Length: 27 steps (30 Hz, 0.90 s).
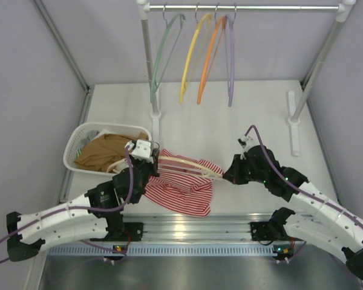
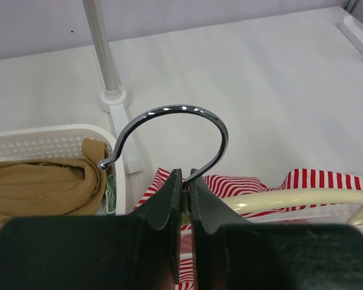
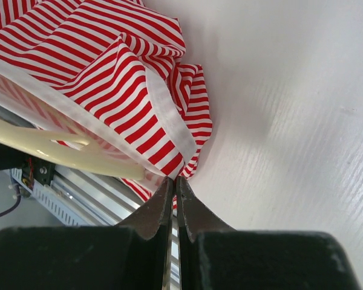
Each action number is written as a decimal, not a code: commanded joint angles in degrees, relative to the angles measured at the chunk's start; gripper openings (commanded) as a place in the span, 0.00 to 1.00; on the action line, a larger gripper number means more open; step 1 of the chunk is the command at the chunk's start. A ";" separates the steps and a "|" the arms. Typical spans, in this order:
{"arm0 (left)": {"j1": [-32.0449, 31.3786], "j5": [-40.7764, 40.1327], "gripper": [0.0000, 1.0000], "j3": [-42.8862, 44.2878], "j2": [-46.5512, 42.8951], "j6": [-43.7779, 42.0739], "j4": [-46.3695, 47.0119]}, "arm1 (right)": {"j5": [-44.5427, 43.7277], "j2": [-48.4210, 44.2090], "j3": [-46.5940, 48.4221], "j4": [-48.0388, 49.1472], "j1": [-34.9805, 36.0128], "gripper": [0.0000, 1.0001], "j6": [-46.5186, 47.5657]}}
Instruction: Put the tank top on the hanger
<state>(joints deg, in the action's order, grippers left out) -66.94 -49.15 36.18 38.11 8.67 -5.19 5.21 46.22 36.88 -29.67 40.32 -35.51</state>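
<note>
The red-and-white striped tank top point(image 1: 184, 187) lies crumpled on the table between my arms. The cream hanger point(image 1: 190, 165) lies across its top edge, partly inside the cloth. My left gripper point(image 1: 152, 162) is shut on the neck of the hanger just below the metal hook point(image 2: 181, 109); the cream arm point(image 2: 302, 198) runs off to the right over the tank top point(image 2: 327, 180). My right gripper point(image 1: 227, 175) is shut on the edge of the tank top point(image 3: 109, 78) at its white trim, with the hanger's arm end point(image 3: 60, 148) uncovered just beside the fingertips.
A white basket point(image 1: 78, 136) holding a tan-brown garment point(image 1: 103, 151) stands to the left of my left gripper. A rail at the back carries green point(image 1: 163, 54), golden-yellow point(image 1: 190, 60), orange point(image 1: 209, 60) and purple point(image 1: 230, 60) hangers. Rack posts point(image 1: 148, 66) point(image 1: 314, 66) stand on the table.
</note>
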 commanded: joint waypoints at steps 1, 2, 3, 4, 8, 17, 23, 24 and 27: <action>0.05 -4.20 0.00 0.47 0.48 -1.72 1.23 | -0.03 -1.30 3.19 -2.06 -1.20 0.00 1.84; 0.05 -4.47 0.00 0.55 0.74 -1.81 1.58 | 0.06 -1.48 3.37 -2.23 -1.12 0.00 1.76; 0.05 -4.55 0.00 0.55 0.91 -1.81 1.85 | 0.06 -1.83 3.46 -2.49 -1.12 0.00 1.84; 0.05 -4.21 0.00 0.64 1.00 -2.07 1.94 | 0.06 -1.92 3.46 -2.76 -1.20 0.00 1.93; 0.05 -3.51 0.00 0.73 1.88 -2.25 2.47 | 0.50 -2.36 3.28 -2.85 -1.12 0.00 1.93; -0.04 -3.59 0.00 1.96 4.69 -2.78 3.08 | 3.48 -2.45 7.41 -2.93 -1.12 0.00 1.49; 0.05 -1.48 0.00 3.36 7.85 -4.36 7.82 | 8.04 -1.22 11.62 -1.36 -1.12 0.00 -0.17; 0.05 -0.96 0.00 3.71 8.47 -4.53 8.44 | 8.67 -0.43 12.24 -0.31 -1.12 0.00 -0.61; 0.05 1.24 0.00 5.21 10.75 -4.97 11.24 | 11.13 1.85 15.93 1.10 -1.12 0.00 -2.46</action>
<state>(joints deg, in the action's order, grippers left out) -66.89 -49.23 37.60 47.83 5.37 -2.37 12.58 46.35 47.55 -32.21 39.94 -36.12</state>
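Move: The left hand holds the cream hanger just under its hook; the tank top's strap edge, in the right fingers, lies some 22 cm to its right, 5 cm back and 10 cm lower. From the right hand, the hanger's right end is about 2 cm to the left, 1 cm back and 1 cm higher. The tank top's heap lies roughly 13 cm to the right hand's left, 3 cm back and 8 cm below. Keeping its pinch on the striped strap edge, the right hand first eases slightly back, then lifts about 7 cm and drifts some 2 cm left, carrying the edge up past the hanger's right end. The left hand, still gripping the hanger's neck, sinks and shifts right by about 2 cm each, edging forward and rolling its left side up, which dips the hanger's right end. ##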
